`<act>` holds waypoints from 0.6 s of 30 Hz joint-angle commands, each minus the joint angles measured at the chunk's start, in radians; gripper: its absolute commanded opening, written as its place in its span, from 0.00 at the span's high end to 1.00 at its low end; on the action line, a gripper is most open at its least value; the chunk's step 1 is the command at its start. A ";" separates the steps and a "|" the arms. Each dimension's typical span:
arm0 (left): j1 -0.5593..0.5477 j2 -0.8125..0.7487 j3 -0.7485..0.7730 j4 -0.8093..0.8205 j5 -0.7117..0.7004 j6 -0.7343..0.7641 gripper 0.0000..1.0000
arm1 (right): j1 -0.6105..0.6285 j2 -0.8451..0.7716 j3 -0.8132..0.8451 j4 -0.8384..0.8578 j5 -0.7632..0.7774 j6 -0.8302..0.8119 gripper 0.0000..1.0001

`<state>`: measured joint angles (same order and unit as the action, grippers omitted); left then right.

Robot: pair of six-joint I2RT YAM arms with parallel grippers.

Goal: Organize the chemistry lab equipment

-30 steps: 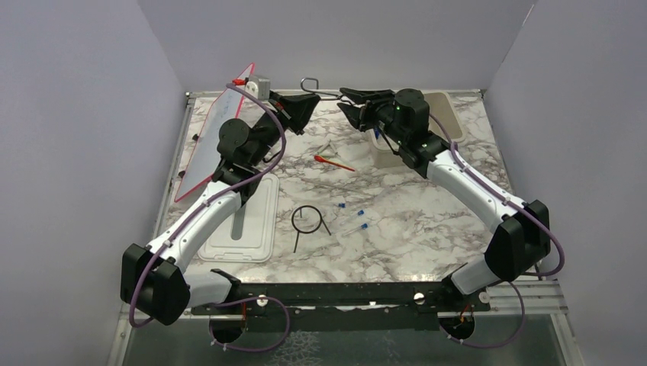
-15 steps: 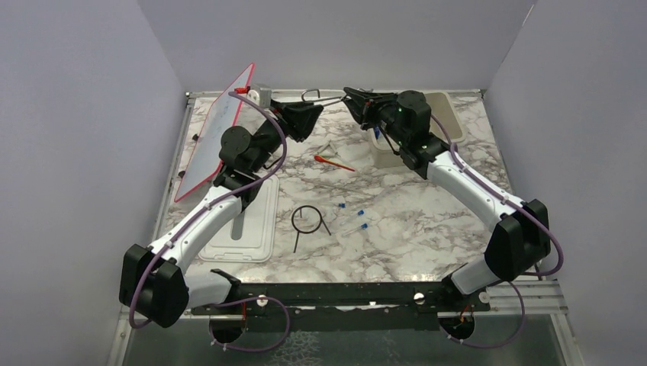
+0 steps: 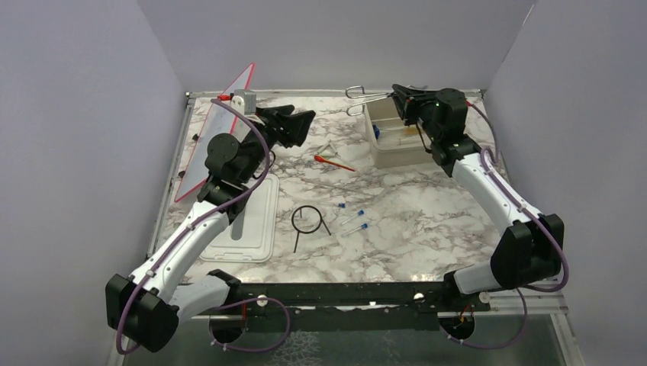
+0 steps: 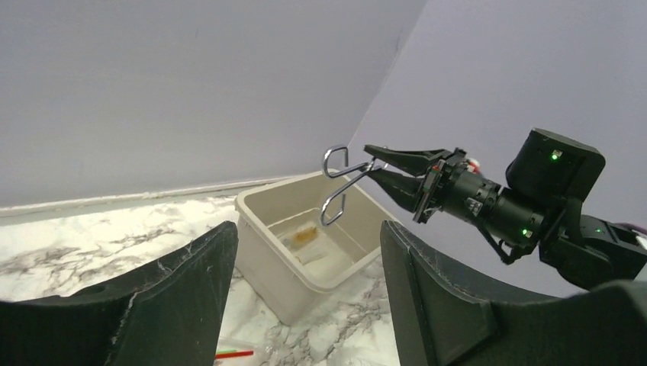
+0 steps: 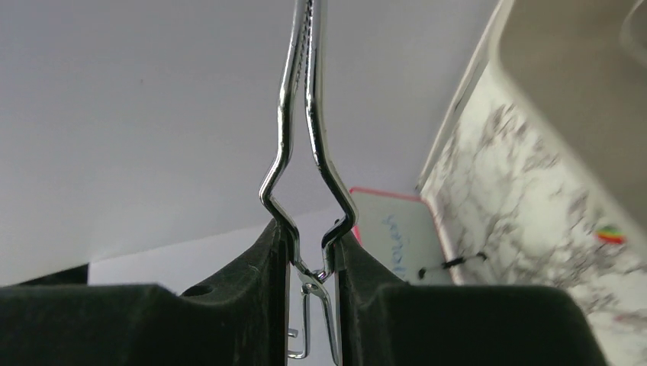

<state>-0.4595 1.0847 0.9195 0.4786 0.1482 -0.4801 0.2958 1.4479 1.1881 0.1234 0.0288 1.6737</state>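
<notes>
My right gripper (image 3: 395, 97) is shut on the hinge end of the silvery wire tongs (image 3: 355, 99), which stick out leftward above the back left corner of the beige tub (image 3: 397, 156). The right wrist view shows the tongs (image 5: 301, 114) pinched between the right gripper's (image 5: 313, 238) pads. My left gripper (image 3: 300, 126) hangs open and empty, left of the tub. Its wrist view shows the left gripper (image 4: 309, 232) facing the tongs (image 4: 339, 187) and tub (image 4: 290, 244). On the table lie the orange-red stick (image 3: 333, 162), the black wire ring (image 3: 307, 219) and three blue-capped tubes (image 3: 352, 206). A blue piece (image 3: 377, 132) sits at the tub's left wall.
The red-framed white board (image 3: 221, 133) leans at the back left, behind my left arm. The slotted lid (image 3: 246, 221) lies flat at the left, partly under that arm. Grey walls close in the table on three sides.
My left gripper has opened, let go of the tongs and drawn back to the left. The right gripper closed on the tongs and carried them right, over the tub.
</notes>
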 commanded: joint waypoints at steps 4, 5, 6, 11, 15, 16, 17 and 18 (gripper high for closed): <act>0.001 -0.089 -0.016 -0.238 -0.053 0.053 0.28 | -0.096 -0.061 0.023 -0.232 0.288 -0.399 0.99; 0.001 -0.093 -0.020 -0.253 -0.053 0.060 0.28 | -0.098 -0.051 0.037 -0.256 0.333 -0.451 0.99; 0.001 -0.097 -0.025 -0.268 -0.052 0.068 0.28 | -0.098 -0.037 0.047 -0.281 0.371 -0.487 0.99; 0.001 -0.098 -0.060 -0.286 -0.055 0.097 0.28 | -0.101 0.042 0.077 -0.292 0.476 -0.557 0.99; 0.001 -0.082 -0.079 -0.294 -0.073 0.099 0.28 | -0.104 0.125 0.123 -0.290 0.519 -0.552 0.99; 0.001 -0.076 -0.083 -0.293 -0.079 0.100 0.28 | -0.104 0.152 0.136 -0.291 0.523 -0.546 1.00; 0.001 -0.070 -0.085 -0.297 -0.085 0.100 0.28 | -0.105 0.177 0.152 -0.295 0.528 -0.536 0.99; 0.001 -0.063 -0.084 -0.299 -0.090 0.099 0.28 | -0.106 0.200 0.167 -0.300 0.533 -0.521 0.99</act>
<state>-0.4595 1.0035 0.8452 0.1875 0.0998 -0.4004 0.1932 1.5787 1.2842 -0.1604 0.4656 1.1534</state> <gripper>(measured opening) 0.721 0.250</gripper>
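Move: The metal tongs are already shut in the right hand, their looped handles sticking out to its left. The bin they are being taken to has its middle about 7 cm ahead, 10 cm to the right and 26 cm below. The brush inside it is some 9 cm ahead, 12 cm right and 32 cm down; the red dropper lies on the table about 16 cm left, 1 cm ahead and 34 cm below. From the left hand, the bin is roughly 20 cm ahead, 33 cm right and 33 cm below. The tongs, still pinched in the right fingers, are swept about 13 cm to the right and lowered some 10 cm over the bin, easing a little forward at the end, while the wrist rolls its left side down, tips downward and turns clockwise. The empty left hand, fingers staying open, sinks about 8 cm and tips slightly down. ##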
